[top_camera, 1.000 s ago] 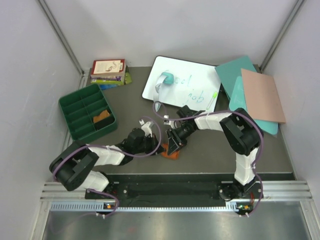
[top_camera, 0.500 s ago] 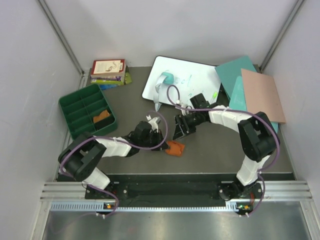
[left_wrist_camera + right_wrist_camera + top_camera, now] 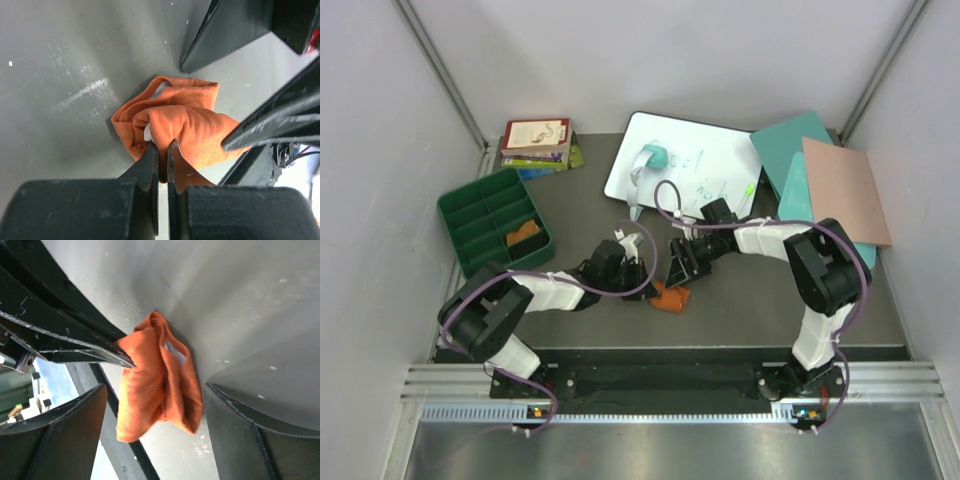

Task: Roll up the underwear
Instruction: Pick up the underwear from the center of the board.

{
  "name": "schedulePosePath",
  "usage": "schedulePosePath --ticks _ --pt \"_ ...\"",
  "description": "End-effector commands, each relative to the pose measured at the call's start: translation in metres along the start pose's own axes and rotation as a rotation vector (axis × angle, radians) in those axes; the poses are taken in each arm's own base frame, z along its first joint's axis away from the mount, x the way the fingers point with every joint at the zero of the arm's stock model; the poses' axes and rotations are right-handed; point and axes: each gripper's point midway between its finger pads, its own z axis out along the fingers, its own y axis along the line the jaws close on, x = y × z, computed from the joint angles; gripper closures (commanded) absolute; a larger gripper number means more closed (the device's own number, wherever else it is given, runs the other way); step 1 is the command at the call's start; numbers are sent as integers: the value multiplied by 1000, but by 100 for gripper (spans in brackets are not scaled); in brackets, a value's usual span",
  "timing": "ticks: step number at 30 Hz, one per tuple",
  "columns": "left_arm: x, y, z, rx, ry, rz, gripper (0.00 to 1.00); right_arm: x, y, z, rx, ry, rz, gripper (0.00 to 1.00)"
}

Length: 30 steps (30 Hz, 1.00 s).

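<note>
The rust-orange underwear [image 3: 670,298] lies bunched in a loose roll on the grey table near its front edge, a bit of white waistband showing [image 3: 185,122]. My left gripper [image 3: 161,146] is shut on a fold at the bundle's near side, and it reaches in from the left [image 3: 642,276]. My right gripper [image 3: 155,390] stands open just behind the bundle [image 3: 680,264]; its fingers straddle the cloth [image 3: 160,380] without touching it. A tan-orange rolled underwear [image 3: 525,233] sits in the green tray [image 3: 470,205]. A black rolled underwear is in the tray too.
At the back lies a whiteboard [image 3: 705,170] with a teal eraser [image 3: 651,157] on it. Teal [image 3: 785,140] and pink [image 3: 845,190] boards lie at the back right, and a stack of books [image 3: 535,143] at the back left. The table's front edge runs just below the bundle.
My right gripper has opened wide and now straddles the orange underwear. The left gripper has shifted right with the cloth still pinched.
</note>
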Motion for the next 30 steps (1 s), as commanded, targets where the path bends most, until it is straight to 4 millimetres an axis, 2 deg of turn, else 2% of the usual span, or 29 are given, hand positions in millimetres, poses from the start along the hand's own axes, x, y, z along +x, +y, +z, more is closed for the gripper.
schedulePosePath --ticks 1,3,5,6,7,11,12,13,14,15,17,18,19,20,21,23,24,27,29,30 --pt "28 31 2 -119 99 -3 100 11 2 12 10 29 -40 26" --pt "27 31 2 -119 97 -4 100 16 4 15 17 53 -55 28" --pt "26 31 3 -119 95 -5 100 17 5 17 23 62 -60 36" --pt "26 31 3 -120 95 -8 100 18 6 17 23 70 -60 41" --pt "25 30 4 -116 88 -10 100 18 6 17 21 72 -58 55" --pt "16 26 2 -120 53 -18 100 19 12 15 -2 76 -60 79" --pt "4 19 0 -112 22 -8 84 18 14 14 -6 72 -52 84" --pt "-3 18 -2 -123 2 -2 74 16 18 12 -9 64 -54 97" --pt "-8 20 -7 -148 -6 -8 63 12 21 10 -7 52 -54 100" --pt "-29 12 -14 -153 -75 12 46 8 24 8 -3 40 -32 100" --pt "-49 13 -30 -190 -132 5 36 -7 33 -2 11 -13 -36 100" --pt "-72 1 -46 -180 -213 28 32 -14 38 -6 12 -42 3 100" --pt "-83 -2 -56 -182 -251 30 27 -23 42 -11 16 -77 18 100" --pt "-98 -1 -69 -195 -303 25 25 -38 51 -21 4 -141 -1 100" --pt "-117 -16 -89 -165 -384 45 24 -45 60 -26 -11 -172 33 100" --pt "-130 -12 -111 -185 -454 32 22 -67 76 -37 -34 -265 -2 100" --pt "-138 -23 -127 -156 -509 43 22 -77 92 -49 -58 -321 21 100" --pt "-145 -39 -151 -86 -579 38 23 -104 121 -71 -121 -469 28 100" --pt "-152 -58 -164 3 -639 54 26 -111 132 -78 -169 -522 52 100" --pt "-151 -67 -173 48 -671 44 27 -125 151 -90 -243 -595 51 100"
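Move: The underwear's middle is some 4 cm to the right of the left hand and 1 cm nearer the base, its edge already in those closed fingers. From the open right hand it lies about 3 cm left, 4 cm back and 2 cm below. The whiteboard's middle is roughly 28 cm ahead of the right hand and level with it sideways; the green box is about 38 cm left and 16 cm ahead of the left hand. Right hand eases back, pinches the underwear, lifts it 12 cm; left lets go, rising 18 cm forward-left. ##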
